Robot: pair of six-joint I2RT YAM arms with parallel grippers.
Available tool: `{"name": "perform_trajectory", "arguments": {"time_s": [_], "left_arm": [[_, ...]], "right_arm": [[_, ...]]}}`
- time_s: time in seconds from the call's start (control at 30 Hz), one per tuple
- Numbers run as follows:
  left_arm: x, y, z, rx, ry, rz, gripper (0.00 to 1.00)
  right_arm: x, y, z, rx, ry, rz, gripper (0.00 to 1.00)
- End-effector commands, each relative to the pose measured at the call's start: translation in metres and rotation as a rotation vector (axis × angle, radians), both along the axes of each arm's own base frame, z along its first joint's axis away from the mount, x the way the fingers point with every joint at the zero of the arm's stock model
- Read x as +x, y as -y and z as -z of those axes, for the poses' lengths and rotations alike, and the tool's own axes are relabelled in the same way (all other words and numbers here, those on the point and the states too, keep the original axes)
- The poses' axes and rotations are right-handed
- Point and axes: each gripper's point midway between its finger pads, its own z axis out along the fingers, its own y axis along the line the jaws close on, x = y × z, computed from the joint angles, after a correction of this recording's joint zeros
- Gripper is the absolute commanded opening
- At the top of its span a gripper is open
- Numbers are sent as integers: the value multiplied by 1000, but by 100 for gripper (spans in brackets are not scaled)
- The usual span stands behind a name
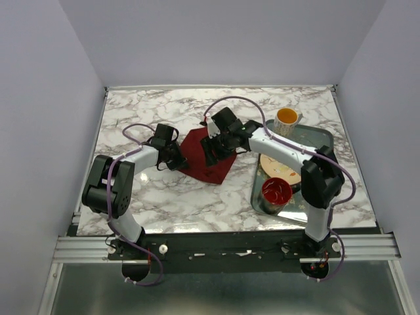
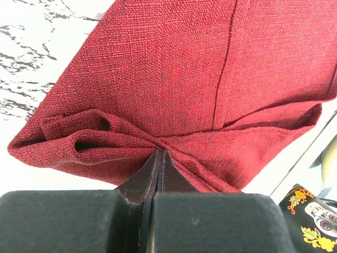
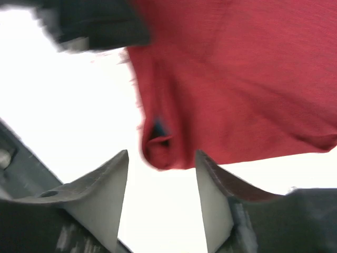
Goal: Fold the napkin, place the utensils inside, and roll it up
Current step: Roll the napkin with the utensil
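Note:
The maroon napkin (image 1: 211, 170) lies folded on the marble table between my two grippers. My left gripper (image 1: 177, 161) sits at its left edge. In the left wrist view that gripper (image 2: 159, 153) is shut, its tips pinching a bunched fold of the napkin (image 2: 210, 68), with creases running out from them. My right gripper (image 1: 213, 152) hovers over the cloth. In the right wrist view it (image 3: 160, 158) is open and empty, with a rolled corner of the napkin (image 3: 237, 79) just beyond its tips. A bit of blue, the utensil (image 3: 158, 128), peeks from that fold.
A metal tray (image 1: 321, 134) stands on the right with a mug (image 1: 287, 120) with an orange inside, a wooden plate (image 1: 279, 165) and a dark mug with a red inside (image 1: 276, 191). Bare marble (image 1: 131, 111) lies left of and behind the napkin.

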Motion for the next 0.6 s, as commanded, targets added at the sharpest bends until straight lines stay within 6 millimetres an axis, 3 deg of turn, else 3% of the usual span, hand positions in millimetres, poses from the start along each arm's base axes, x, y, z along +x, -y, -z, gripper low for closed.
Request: {"name": "perform_trajectory", "arguments": {"time_s": [0.0,0.03,0.13,0.3,0.57], "left_arm": [[-38,-28,52,152,-162,-4,0],[-38,-29,52,155,-160,-4,0],[-38,-29,53,157,-160,-3,0],[-40,-30,53,160,-166,-3,0],[-39,-29,52,158,-163,-1,0]], "right_arm": [[-51,-20,-5,22,1,-114,39],[-56,-25,-1,40,-4,-124,28],[-68,-39,12,88,-66,-152,10],[-56,-41,40,32,-54,-140,1],[-33,-34,52,-23,-2,-57,0]]}}
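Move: The napkin roll's open right end is what my right hand goes for. It lies about 5 cm back, 1 cm to the left and 8 cm below. The napkin's far corner is some 14 cm ahead and 3 cm left, and the red mug about 21 cm right and 10 cm back, both on the table level below. From my left hand, already on the roll, that open end is about 10 cm right and 5 cm back. I swing my right hand back about 7 cm and some 4 cm left, clear of the napkin's flat part, shutting its half-open fingers on nothing as it goes. Then I sink it 4–5 cm with a slight push forward, bringing the closed tips down close to the near edge by the roll's open end. My left hand stays put, shut fingertips still pinning the roll. ##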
